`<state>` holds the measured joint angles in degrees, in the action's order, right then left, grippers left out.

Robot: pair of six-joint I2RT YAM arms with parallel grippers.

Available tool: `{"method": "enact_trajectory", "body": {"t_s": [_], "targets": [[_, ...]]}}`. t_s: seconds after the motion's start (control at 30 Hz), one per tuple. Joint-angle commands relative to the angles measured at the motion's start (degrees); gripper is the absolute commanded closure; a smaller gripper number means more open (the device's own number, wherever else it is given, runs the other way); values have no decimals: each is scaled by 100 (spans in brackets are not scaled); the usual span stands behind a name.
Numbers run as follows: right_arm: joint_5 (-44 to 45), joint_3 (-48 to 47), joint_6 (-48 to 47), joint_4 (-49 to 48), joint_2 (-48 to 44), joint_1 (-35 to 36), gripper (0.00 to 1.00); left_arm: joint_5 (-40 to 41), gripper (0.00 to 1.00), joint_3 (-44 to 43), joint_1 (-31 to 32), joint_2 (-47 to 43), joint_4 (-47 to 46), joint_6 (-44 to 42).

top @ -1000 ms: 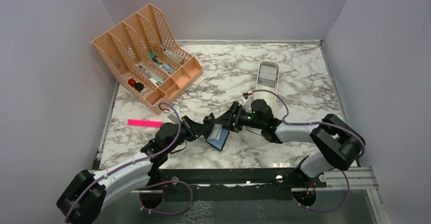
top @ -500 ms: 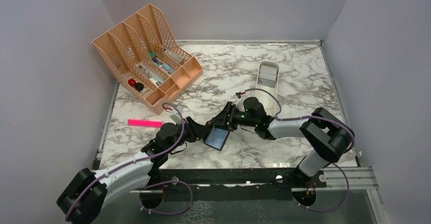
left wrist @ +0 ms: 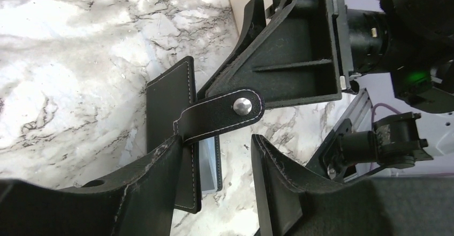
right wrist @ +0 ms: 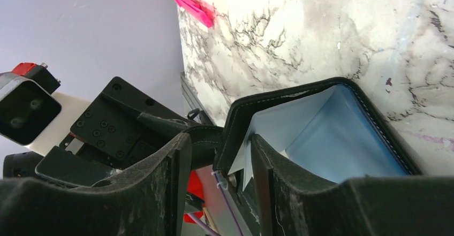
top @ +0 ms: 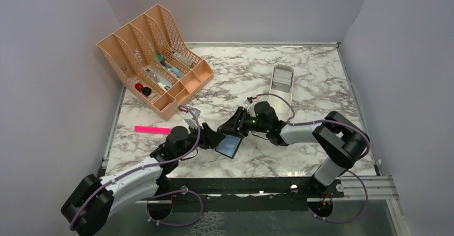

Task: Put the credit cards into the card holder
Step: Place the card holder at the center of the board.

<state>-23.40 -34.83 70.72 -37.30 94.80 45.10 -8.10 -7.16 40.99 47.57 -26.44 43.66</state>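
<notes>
The card holder (top: 229,145) is a black stitched leather wallet with a blue lining, lying open on the marble between both arms. Its snap strap (left wrist: 219,115) rests against my left gripper's (left wrist: 217,145) inner finger. That gripper (top: 212,139) is open, with part of the card holder in the gap. My right gripper (right wrist: 220,145) is open and straddles the holder's front wall (right wrist: 235,123), one finger inside the pocket. A pale sheet (right wrist: 278,126) shows inside; card or lining, I cannot tell. Grey flat pieces that look like the credit cards (top: 282,76) lie in a white tray.
The white tray (top: 282,92) lies behind the right arm. A peach slotted desk organiser (top: 152,59) with small items stands at the back left. A pink strip (top: 152,130) lies left of my left arm. Grey walls enclose the table.
My left gripper has opened and let go of the card holder. My right gripper has moved left onto the holder's edge and narrowed. The holder has shifted slightly left.
</notes>
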Motion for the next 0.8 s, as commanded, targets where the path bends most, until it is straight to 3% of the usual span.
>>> {"method": "enact_trajectory", "body": {"t_s": [0.0, 0.53, 0.63, 0.77], "targets": [[126, -304, 19, -18, 92, 77, 51, -188, 47, -322, 22, 304, 190, -641], [389, -514, -149, 268, 200, 211, 52, 680, 52, -927, 197, 804, 1342, -1520], [627, -649, -505, 1046, -164, 210, 52, 684, 65, -914, 207, 739, 1358, -1388], [1247, -576, -881, 2222, -977, 214, 44, 759, 95, -804, 203, 521, 1324, -1040]]}}
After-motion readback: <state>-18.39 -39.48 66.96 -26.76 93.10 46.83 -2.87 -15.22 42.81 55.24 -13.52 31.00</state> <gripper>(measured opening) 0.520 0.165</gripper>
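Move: The card holder stands open just ahead of my half-open left fingers; its middle lies about 3 cm back towards my base, 3 cm to the right and 4 cm below the left hand point. From it, the pink stick is some 30 cm to the left and 5 cm farther out, the white tray roughly 21 cm to the right and 20 cm farther out. From my right hand the holder is about 5 cm back, 1 cm right and 3 cm below. I sink my left hand about 3 cm onto the card holder, easing a little forward late on and tipping the fingers some 15 degrees further down, then close them to pinch the black cover beside the snap strap. My half-open right hand goes up and left by up to 2 cm beside the clear sleeve, then comes back down and right. ##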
